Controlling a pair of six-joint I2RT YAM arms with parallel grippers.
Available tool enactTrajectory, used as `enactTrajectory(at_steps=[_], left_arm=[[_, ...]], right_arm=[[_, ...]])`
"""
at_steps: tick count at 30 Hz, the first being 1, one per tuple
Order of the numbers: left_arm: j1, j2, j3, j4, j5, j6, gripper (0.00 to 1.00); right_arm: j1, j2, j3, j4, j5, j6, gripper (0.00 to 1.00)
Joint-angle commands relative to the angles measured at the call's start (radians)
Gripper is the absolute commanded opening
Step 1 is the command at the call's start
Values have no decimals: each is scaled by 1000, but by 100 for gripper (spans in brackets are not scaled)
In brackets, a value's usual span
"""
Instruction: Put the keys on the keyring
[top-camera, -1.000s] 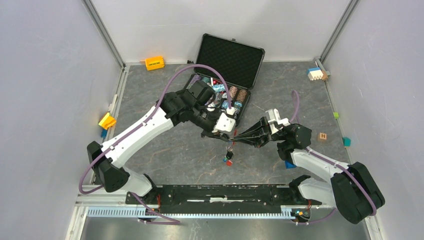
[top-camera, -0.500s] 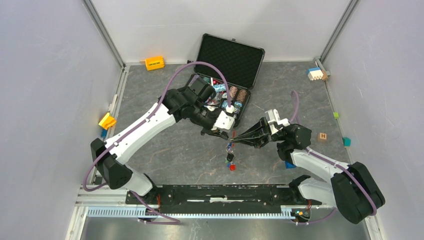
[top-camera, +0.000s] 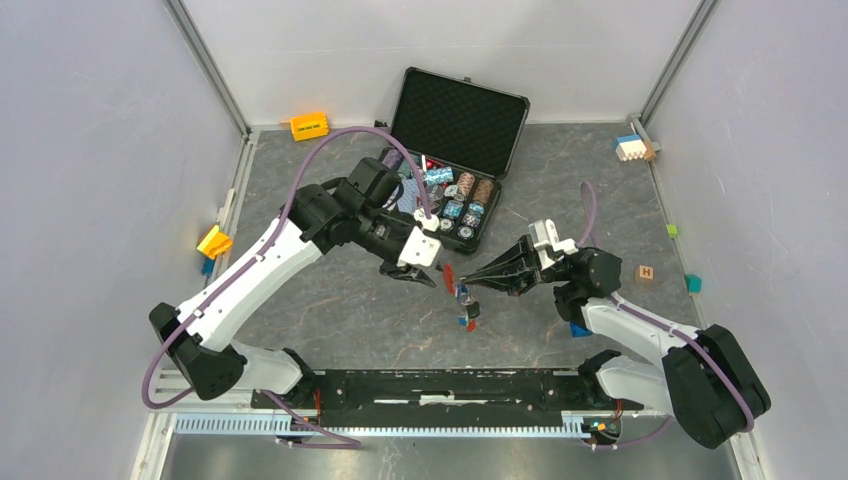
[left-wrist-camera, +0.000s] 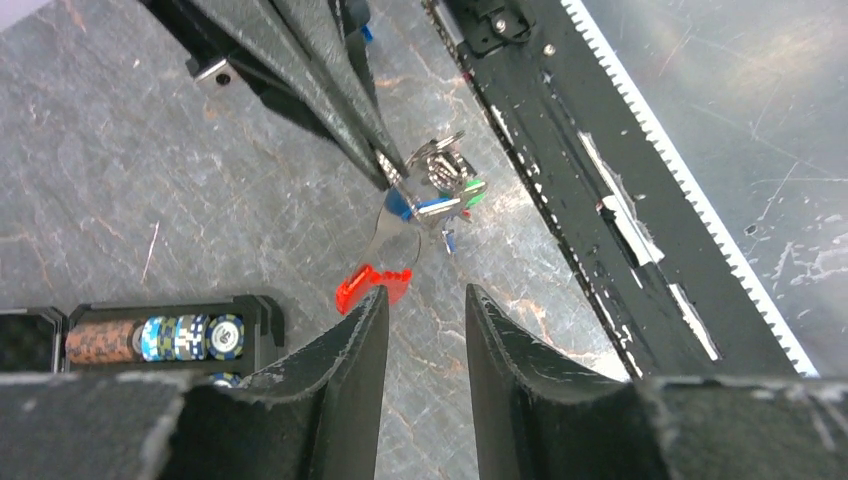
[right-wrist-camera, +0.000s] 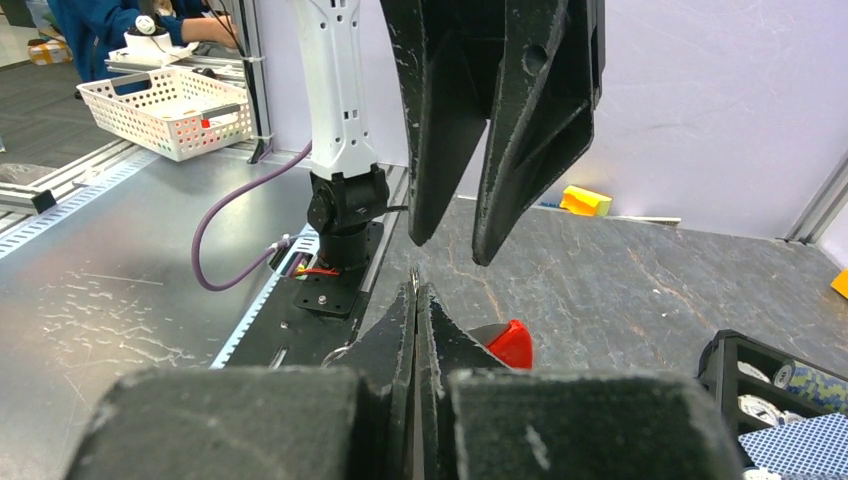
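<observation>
My right gripper (top-camera: 468, 284) is shut on the thin metal keyring (right-wrist-camera: 413, 276), pinching it at the fingertips above the table. The keys (left-wrist-camera: 440, 186), with blue, green and red caps, hang in a bunch just below those tips. The red fob (top-camera: 448, 271) dangles toward the left gripper; it also shows beside the right fingers (right-wrist-camera: 509, 344). My left gripper (top-camera: 424, 277) stands open a short way left of the bunch, nothing between its fingers (left-wrist-camera: 352, 345). In the left wrist view the fob (left-wrist-camera: 371, 285) sits just beyond the left fingertip.
An open black case (top-camera: 452, 128) with poker chips lies behind the grippers. A yellow block (top-camera: 309, 125) is at the back left and another (top-camera: 213, 241) at the left wall. A wooden cube (top-camera: 645, 272) lies right. The black base rail (top-camera: 440, 385) runs along the near edge.
My left gripper has opened and drawn back to the left, away from the keyring. The bunch now hangs from the right gripper alone, which has barely moved.
</observation>
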Motion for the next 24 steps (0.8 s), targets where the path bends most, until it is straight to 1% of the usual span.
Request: enactTrajectory(at_steps=[1,5,9,12,15,24], left_arm=[[-8,-2,-18,27,93,-28,42],[-22,25,-28,100,104,-133,41],[-25,36,-50,179,120,-232,39],[-28,23,-87,249,115,-283,36],[-35,24,-103,259,108,-290,34],[-39,38,-109,259,116,-300,15]], right_arm=[[5,-13,11,11,14,-31,0],[5,-18,11,-2,17,-40,0],[5,-20,10,-6,17,-44,0],[5,-20,10,-6,17,-43,0],[5,-21,10,-6,17,-42,0],[4,-23,10,-14,20,-49,0]])
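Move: The keyring, held in the right fingertips, is about 4 cm to the left hand's right, 1 cm back and 2 cm below it. The red key head hangs some 3 cm to the left hand's right, 1 cm ahead and 3 cm below; the bundle of other keys dangles around 5 cm to its right, 1 cm back and 8 cm below. From the right hand's point, the keyring lies about 1 cm left, level fore and aft, and 1 cm below. After a tiny draw back, the left hand goes about 3 cm to its right and then also down by 1 to 2 cm, in towards the keyring, with the wrist rolling some 10 degrees. Its open fingers narrow to less than half their gap around the metal just beside the right fingertips. The right hand keeps its shut grip on the keyring and stays nearly in place. ##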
